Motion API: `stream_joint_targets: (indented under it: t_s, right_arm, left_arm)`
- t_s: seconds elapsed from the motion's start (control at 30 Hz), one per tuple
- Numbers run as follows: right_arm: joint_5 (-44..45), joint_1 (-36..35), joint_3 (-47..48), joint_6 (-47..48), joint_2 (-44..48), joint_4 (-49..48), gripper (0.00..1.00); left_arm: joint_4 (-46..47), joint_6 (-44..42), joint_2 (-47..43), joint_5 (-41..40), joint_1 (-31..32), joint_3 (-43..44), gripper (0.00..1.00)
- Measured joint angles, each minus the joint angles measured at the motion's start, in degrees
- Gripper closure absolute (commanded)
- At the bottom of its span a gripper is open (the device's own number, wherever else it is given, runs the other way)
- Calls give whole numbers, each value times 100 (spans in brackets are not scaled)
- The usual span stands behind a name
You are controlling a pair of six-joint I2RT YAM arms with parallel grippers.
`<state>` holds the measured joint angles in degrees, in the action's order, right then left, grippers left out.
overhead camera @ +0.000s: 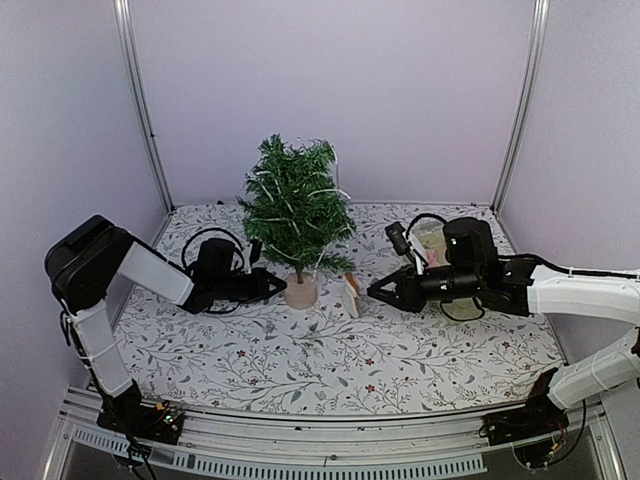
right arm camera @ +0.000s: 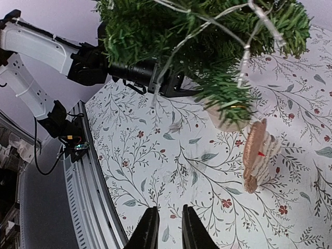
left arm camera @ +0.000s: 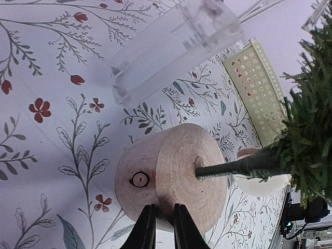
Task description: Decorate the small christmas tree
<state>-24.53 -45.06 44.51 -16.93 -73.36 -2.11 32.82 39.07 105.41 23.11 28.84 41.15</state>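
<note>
The small christmas tree (overhead camera: 295, 205) stands mid-table on its pale round base (overhead camera: 300, 291), with a white light string (right arm camera: 244, 52) draped over the branches. In the left wrist view the wooden base (left arm camera: 171, 176) and the thin trunk (left arm camera: 236, 168) fill the middle. My left gripper (left arm camera: 164, 208) sits right at the base's near side (overhead camera: 277, 285), its jaws only a narrow slit apart with nothing clearly pinched. A brown and white ornament (overhead camera: 352, 297) lies just right of the base. My right gripper (overhead camera: 374, 292) points at the ornament (right arm camera: 255, 155) from the right, jaws narrowly apart and empty.
A cream perforated basket (overhead camera: 432, 240) stands at the back right, behind my right arm. A clear plastic box (left arm camera: 171, 41) lies on the floral cloth beyond the base. The left arm's black wrist (right arm camera: 124, 72) shows behind the tree in the right wrist view.
</note>
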Motion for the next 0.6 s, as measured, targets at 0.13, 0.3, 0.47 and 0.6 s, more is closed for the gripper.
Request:
stream_joint_targets:
  t_s: [0.13, 0.3, 0.47, 0.6]
  right_arm:
    - [498, -402, -197, 273, 170, -120, 84]
    - [1207, -754, -310, 435, 310, -234, 85]
    - [1700, -822, -402, 332, 299, -417, 85]
    - [1910, -824, -461, 144, 164, -645, 85]
  left_arm:
    - [63, 260, 0, -232, 356, 0, 87]
    - [153, 695, 2, -614, 754, -4, 87]
    - [254, 1043, 13, -730, 1161, 0, 87]
    - [339, 1150, 37, -704, 1340, 15, 87]
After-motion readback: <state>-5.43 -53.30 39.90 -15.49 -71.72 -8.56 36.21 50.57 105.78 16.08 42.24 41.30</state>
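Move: The tree's wooden base is right at the left hand's nearly shut fingertips, its middle about 5 cm to the right, 2 cm back and 2 cm lower. The green branches spread some 22 cm above. An ornament hangs off the tree's right side, about 16 cm right of the left hand and 4 cm back; the basket is roughly 42 cm right and 4 cm ahead. From the right hand the base lies about 15 cm left, 12 cm ahead and 16 cm below. The tree's wooden base is pushed on its left side by the left hand's nearly shut fingertips, still in touch with it, sweeping about 7 cm to the right and 5 cm back, low over the table, so that the push runs partly across the round base. The right hand hovers clear of the tree, easing back a little and out again while turning about 10 degrees clockwise. ##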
